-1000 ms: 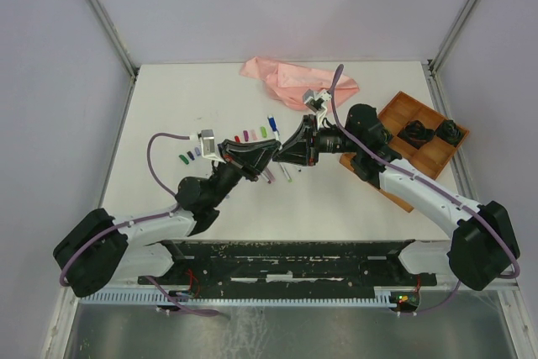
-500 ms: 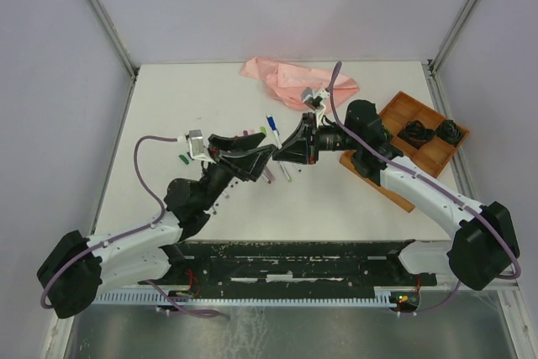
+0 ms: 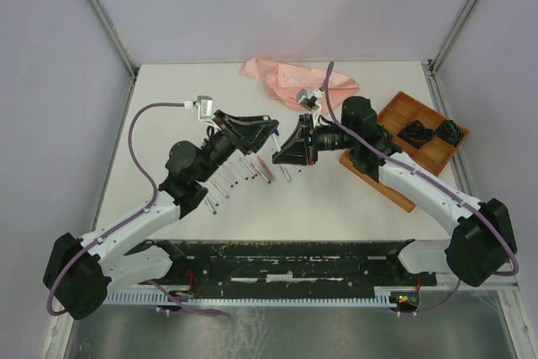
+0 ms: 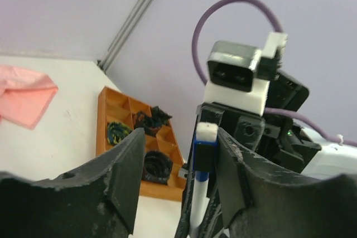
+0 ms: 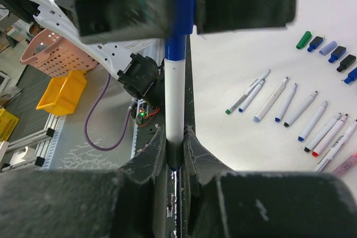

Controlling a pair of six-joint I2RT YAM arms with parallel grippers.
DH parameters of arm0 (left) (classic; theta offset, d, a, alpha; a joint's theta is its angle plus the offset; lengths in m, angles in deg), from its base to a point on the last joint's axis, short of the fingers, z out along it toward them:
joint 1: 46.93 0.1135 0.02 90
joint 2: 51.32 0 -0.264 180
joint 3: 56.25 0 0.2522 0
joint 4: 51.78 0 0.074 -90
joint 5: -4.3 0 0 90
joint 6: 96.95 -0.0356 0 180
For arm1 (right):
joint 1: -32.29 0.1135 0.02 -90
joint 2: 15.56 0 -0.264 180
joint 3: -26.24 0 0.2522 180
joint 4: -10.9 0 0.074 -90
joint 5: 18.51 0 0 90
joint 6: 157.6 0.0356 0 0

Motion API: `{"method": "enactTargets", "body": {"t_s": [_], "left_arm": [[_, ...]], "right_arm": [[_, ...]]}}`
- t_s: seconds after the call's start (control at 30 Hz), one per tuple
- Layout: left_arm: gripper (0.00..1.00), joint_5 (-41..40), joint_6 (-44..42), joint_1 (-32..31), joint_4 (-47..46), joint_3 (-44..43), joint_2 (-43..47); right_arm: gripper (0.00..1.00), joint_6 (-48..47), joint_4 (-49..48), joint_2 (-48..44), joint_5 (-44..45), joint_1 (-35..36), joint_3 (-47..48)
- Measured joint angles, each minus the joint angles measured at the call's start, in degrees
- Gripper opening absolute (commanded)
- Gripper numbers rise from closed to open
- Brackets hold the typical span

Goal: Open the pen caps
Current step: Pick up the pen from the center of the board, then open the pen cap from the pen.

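Note:
My right gripper (image 3: 284, 154) (image 5: 175, 137) is shut on the white barrel of a pen (image 5: 177, 93) and holds it above the table. The pen's blue cap (image 4: 205, 150) (image 5: 181, 4) has a white end. It sits between the jaws of my left gripper (image 3: 269, 130) (image 4: 179, 143), which is open. The cap lies against the right-hand finger, with a clear gap to the left-hand one. Several uncapped white pens (image 5: 287, 104) (image 3: 239, 176) lie in a row on the table. Several loose pen caps (image 5: 329, 48) in green, navy, blue and pale colours lie beyond them.
An orange compartment tray (image 3: 402, 108) (image 4: 104, 115) holding dark coiled items stands at the right. A pink cloth (image 3: 286, 81) (image 4: 22, 96) lies at the back of the table. The two grippers nearly touch over the table's middle.
My left gripper opened from shut, swung up and back, and now has its jaws around the capped end of the pen. The right gripper kept its grip and barely moved.

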Motion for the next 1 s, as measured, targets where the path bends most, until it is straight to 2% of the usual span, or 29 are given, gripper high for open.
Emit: {"method": "enactTargets", "body": {"t_s": [0.1, 0.57, 0.67, 0.8, 0.97, 1.0], "left_arm": [[0.45, 3.0, 1.8, 1.3, 1.2, -0.7, -2.2], [0.43, 8.3, 3.1, 3.2, 3.6, -2.5, -3.2], [0.40, 8.6, 3.2, 3.7, 3.5, -2.5, -3.0], [0.29, 9.2, 3.7, 4.0, 3.5, -2.5, -2.9], [0.05, 10.3, 4.2, 4.0, 3.5, -2.5, -2.9], [0.03, 10.4, 4.3, 4.1, 3.5, -2.5, -2.9]], "right_arm": [[0.00, -0.3, 1.2, 0.1, 0.0, 0.0, 0.3], [0.00, -2.7, 5.3, 0.8, -0.2, 0.0, 1.7], [0.00, -3.0, 5.8, 1.1, -0.2, 0.0, 2.1], [0.00, -3.3, 6.6, 1.4, -0.2, 0.0, 2.4], [0.00, -3.6, 7.2, 1.7, -0.2, 0.0, 2.4], [0.00, -3.7, 7.2, 1.8, -0.2, 0.0, 2.4]]}}
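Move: Between the left hand's open fingers already stands the blue pen cap, about 1 cm to the right of that hand point and 1 cm below it. On the table, some 30 cm below this hand, lie the pink marker, about 2 cm back and 2 cm left, and a loose pen about 3 cm back and 3 cm right. From the right hand, which grips the pen's lower end, the cap is roughly 7 cm up, 4 cm ahead and 1 cm left. Closing around the cap, the left hand first sinks about 1.5 cm and shifts 1 cm right, its wrist turning slightly clockwise; it pauses there with the fingers about half open, then shuts them to pinch the cap. The right hand keeps its grip on the pen's lower end and eases down just over 1 cm. ##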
